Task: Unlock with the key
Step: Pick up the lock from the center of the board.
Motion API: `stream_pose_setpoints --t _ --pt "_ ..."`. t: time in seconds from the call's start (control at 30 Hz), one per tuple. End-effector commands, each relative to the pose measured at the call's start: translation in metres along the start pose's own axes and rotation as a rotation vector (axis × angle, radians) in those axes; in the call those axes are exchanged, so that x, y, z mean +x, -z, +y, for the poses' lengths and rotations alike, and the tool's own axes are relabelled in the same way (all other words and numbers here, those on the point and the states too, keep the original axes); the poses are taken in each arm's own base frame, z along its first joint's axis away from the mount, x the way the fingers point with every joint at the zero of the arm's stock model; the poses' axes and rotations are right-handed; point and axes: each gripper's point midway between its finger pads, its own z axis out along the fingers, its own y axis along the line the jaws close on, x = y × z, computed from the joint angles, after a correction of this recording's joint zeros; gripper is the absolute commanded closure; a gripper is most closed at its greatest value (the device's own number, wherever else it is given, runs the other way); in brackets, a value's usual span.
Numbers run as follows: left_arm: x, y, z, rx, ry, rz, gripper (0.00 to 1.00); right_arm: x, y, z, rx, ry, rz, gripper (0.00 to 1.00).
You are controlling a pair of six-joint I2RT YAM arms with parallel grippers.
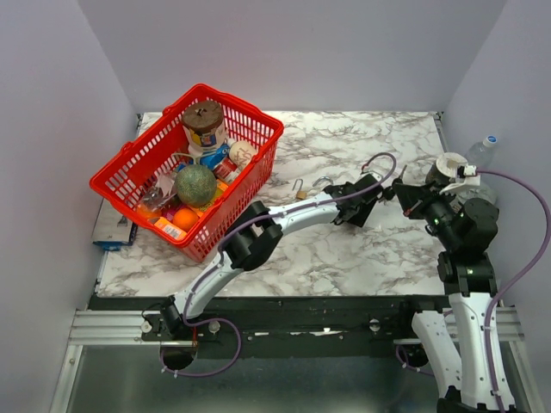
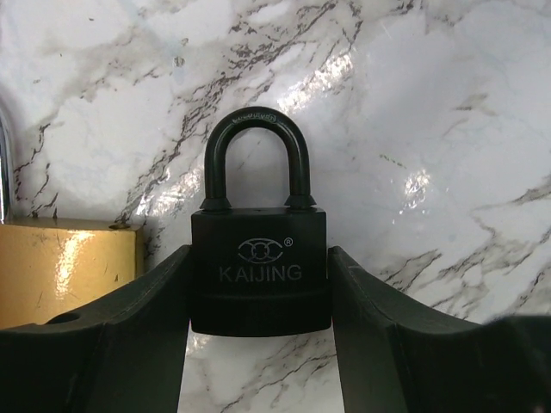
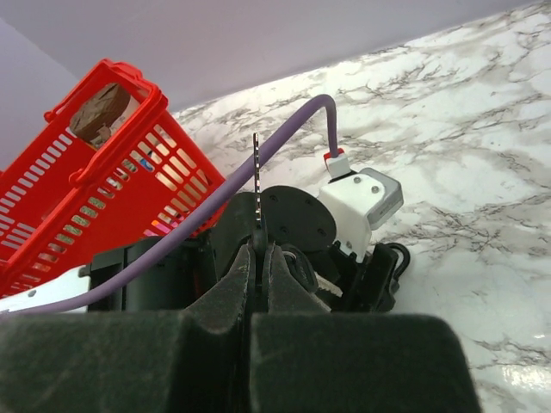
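A black padlock (image 2: 258, 232) marked KAIJING lies flat on the marble table (image 2: 430, 129), shackle pointing away. My left gripper (image 2: 260, 284) straddles the lock's body, a finger pressed against each side. From above, this gripper (image 1: 360, 206) sits mid-table and covers the lock. In the right wrist view only the shackle of the black padlock (image 3: 398, 258) shows past the left wrist. My right gripper (image 3: 258, 249) is shut on a key (image 3: 256, 181), whose thin blade stands up edge-on from the fingertips. From above, the right gripper (image 1: 405, 194) hovers just right of the left one.
A brass padlock (image 2: 65, 267) lies just left of the black one, also seen from above (image 1: 300, 191). A red basket (image 1: 258, 151) full of items stands at the back left. A clear bottle (image 1: 482, 151) and a white cup (image 1: 449, 163) sit at the right edge.
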Motion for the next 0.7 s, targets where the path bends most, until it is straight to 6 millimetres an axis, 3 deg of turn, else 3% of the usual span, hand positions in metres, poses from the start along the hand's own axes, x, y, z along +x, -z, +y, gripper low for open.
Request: stream_pose_setpoints --t 0.0,0.07,0.3,0.57,0.67 --pt "0.008 0.03 -0.013 0.099 0.062 0.059 1.0 -0.024 0.02 0.01 0.031 0.07 -0.031 0.99" --pt "-0.008 0.047 -0.024 0.163 0.096 0.015 1.0 -0.043 0.032 0.012 0.07 0.118 -0.08 0.99" --pt "-0.047 0.096 -0.033 0.239 0.155 -0.089 1.0 -0.061 0.061 0.016 0.142 0.184 -0.096 0.99" --pt "-0.107 0.189 -0.022 0.357 0.293 -0.278 1.0 -0.044 0.058 0.034 0.028 0.143 -0.028 0.99" --pt "-0.105 0.199 -0.007 0.424 0.37 -0.267 1.0 -0.035 0.054 0.039 -0.021 0.125 0.006 0.99"
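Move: My left fingers already hold the black lock, down at the board. The key in my right fingers is some 26 cm above my left hand, about 7 cm back and 5 cm to the right. The large brass lock lies roughly 10 cm to the left of my left hand and 3 cm farther out; the small brass lock is about 18 cm left and 5 cm out. From my right hand, the black lock is about 7 cm ahead, 5 cm left and 26 cm below. Keeping the black lock pinched by its sides, I draw my left hand back about 5 cm, barely rising at first, then lift it ever faster to some 15 cm up, drifting a little left while the fingers swing up towards my right. Meanwhile my right hand, still shut on the key, rises and backs off about 5 cm, then sinks slightly. ##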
